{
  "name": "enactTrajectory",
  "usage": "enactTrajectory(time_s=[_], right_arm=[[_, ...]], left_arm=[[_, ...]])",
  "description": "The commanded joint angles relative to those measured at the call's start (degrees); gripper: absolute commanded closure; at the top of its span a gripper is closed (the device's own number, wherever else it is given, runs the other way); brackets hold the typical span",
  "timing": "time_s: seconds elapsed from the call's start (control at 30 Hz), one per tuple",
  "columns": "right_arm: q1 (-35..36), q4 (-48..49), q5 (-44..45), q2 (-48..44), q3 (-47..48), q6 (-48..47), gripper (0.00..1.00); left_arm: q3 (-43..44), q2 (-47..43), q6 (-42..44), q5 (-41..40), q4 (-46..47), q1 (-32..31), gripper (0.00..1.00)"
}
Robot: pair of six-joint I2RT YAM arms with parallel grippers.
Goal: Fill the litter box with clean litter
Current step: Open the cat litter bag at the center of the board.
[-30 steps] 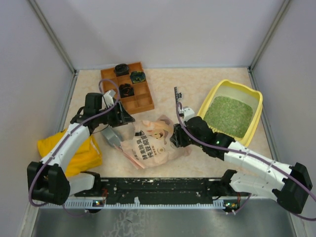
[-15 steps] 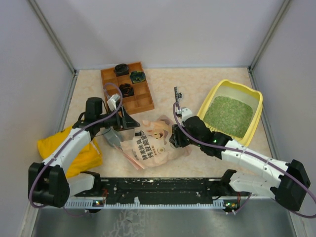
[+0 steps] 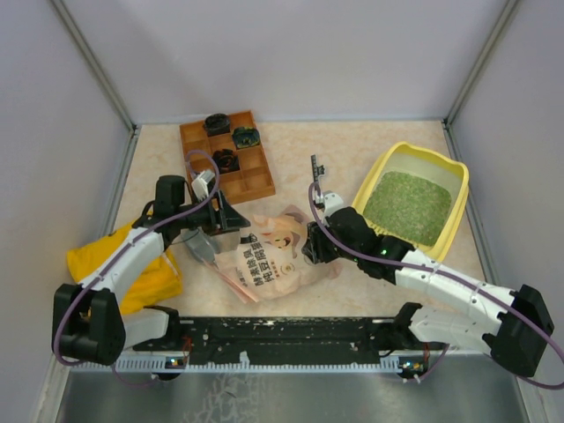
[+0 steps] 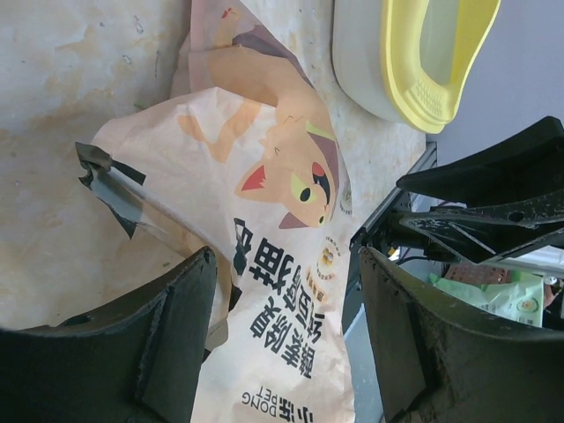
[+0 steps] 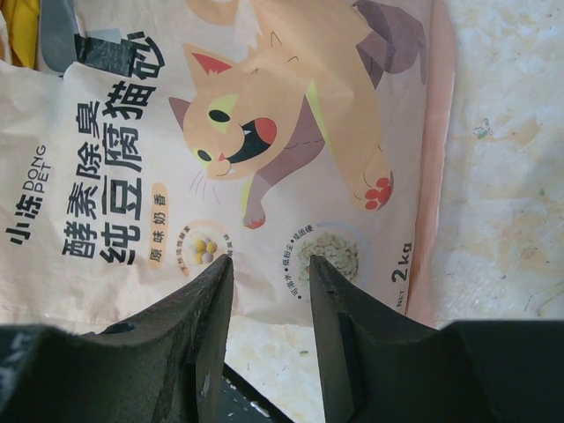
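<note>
The yellow litter box [image 3: 456, 214] stands at the right of the table, with the green clean litter [image 3: 407, 206] spread inside it. The box's rim [image 4: 421, 77] also shows at the top of the left wrist view. A pink cat-printed pouch [image 3: 271, 252] lies flat in the middle. My left gripper [image 3: 231, 217] hovers at the pouch's left end, open, and the pouch [image 4: 282, 220] runs under the wide gap between its fingers [image 4: 286, 257]. At the pouch's right edge my right gripper [image 3: 310, 248] is open, nothing between its fingers [image 5: 270, 264], the pouch [image 5: 264, 150] just beyond them.
A grey scoop [image 3: 201, 247] lies beside the pouch's left end. A yellow cloth bag [image 3: 132, 271] sits at the left under my left arm. A brown wooden compartment tray [image 3: 256, 181] with dark items stands at the back. A black rail [image 3: 282, 339] runs along the front edge.
My left gripper has opened wider and shifted a little right, toward the pouch. The right arm has barely moved; its jaws hold the same gap.
</note>
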Motion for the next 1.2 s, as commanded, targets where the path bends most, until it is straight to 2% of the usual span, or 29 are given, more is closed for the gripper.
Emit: enactTrajectory(time_s=[0.0, 0.2, 0.3, 0.43, 0.77, 0.83, 1.03, 1.13, 1.17], right_arm=[[0.5, 2.1, 0.4, 0.4, 3.0, 1.0, 0.6], [0.5, 2.4, 1.3, 0.9, 3.0, 1.5, 0.59], [0.5, 2.5, 2.4, 1.3, 3.1, 2.4, 0.59], [0.5, 2.5, 2.9, 2.6, 2.7, 3.6, 0.58], [0.5, 5.2, 5.2, 3.0, 0.3, 6.2, 0.58], [0.5, 5.6, 5.5, 3.1, 0.0, 6.7, 0.58], [0.5, 6.3, 5.5, 2.4, -1.0, 6.6, 0.58], [0.5, 7.6, 6.3, 0.8, -2.3, 6.9, 0.59], [0.5, 7.9, 6.8, 0.3, -2.7, 7.1, 0.6]], left_arm=[[0.4, 0.1, -1.0, -1.6, 0.6, 0.1, 0.29], [-0.7, 1.6, -3.6, -1.5, 3.9, 0.1, 0.29], [-3.0, 2.4, -6.9, -0.4, 8.4, 0.1, 0.31], [-5.2, 3.8, -10.8, 1.8, 14.3, 0.0, 0.38], [-0.4, 9.5, -9.7, -0.8, 10.5, -2.1, 0.43], [0.5, 10.0, -10.0, -1.0, 10.7, -2.8, 0.48], [3.6, 8.3, -13.4, 3.1, 12.1, -3.2, 0.79], [1.1, 6.6, -19.9, 7.7, 19.6, -3.2, 0.99], [-0.5, 6.4, -23.1, 9.6, 24.0, -3.2, 1.0]])
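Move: The cat litter bag's open edge, with the black strip, lies about 3 cm to the right of the left hand, level with it in reach and some 4 cm lower. The bag's printed body lies about 9 cm right and 10 cm back. The scoop is some 9 cm left and 8 cm back, and the wooden organizer 16 cm ahead and 5 cm left. From the right hand, the open edge is about 15 cm left, 6 cm ahead and 3 cm below. The left fingers pinch the film at the bag's open edge beside the black strip: wide open, they first dip about 3 cm with the tips tilting some 10 degrees, then ease right and forward, shut there and rise nearly as far again. Meanwhile the empty right hand, fingers part open, sinks and creeps forward about 2 cm over the bag, turning slightly clockwise. ##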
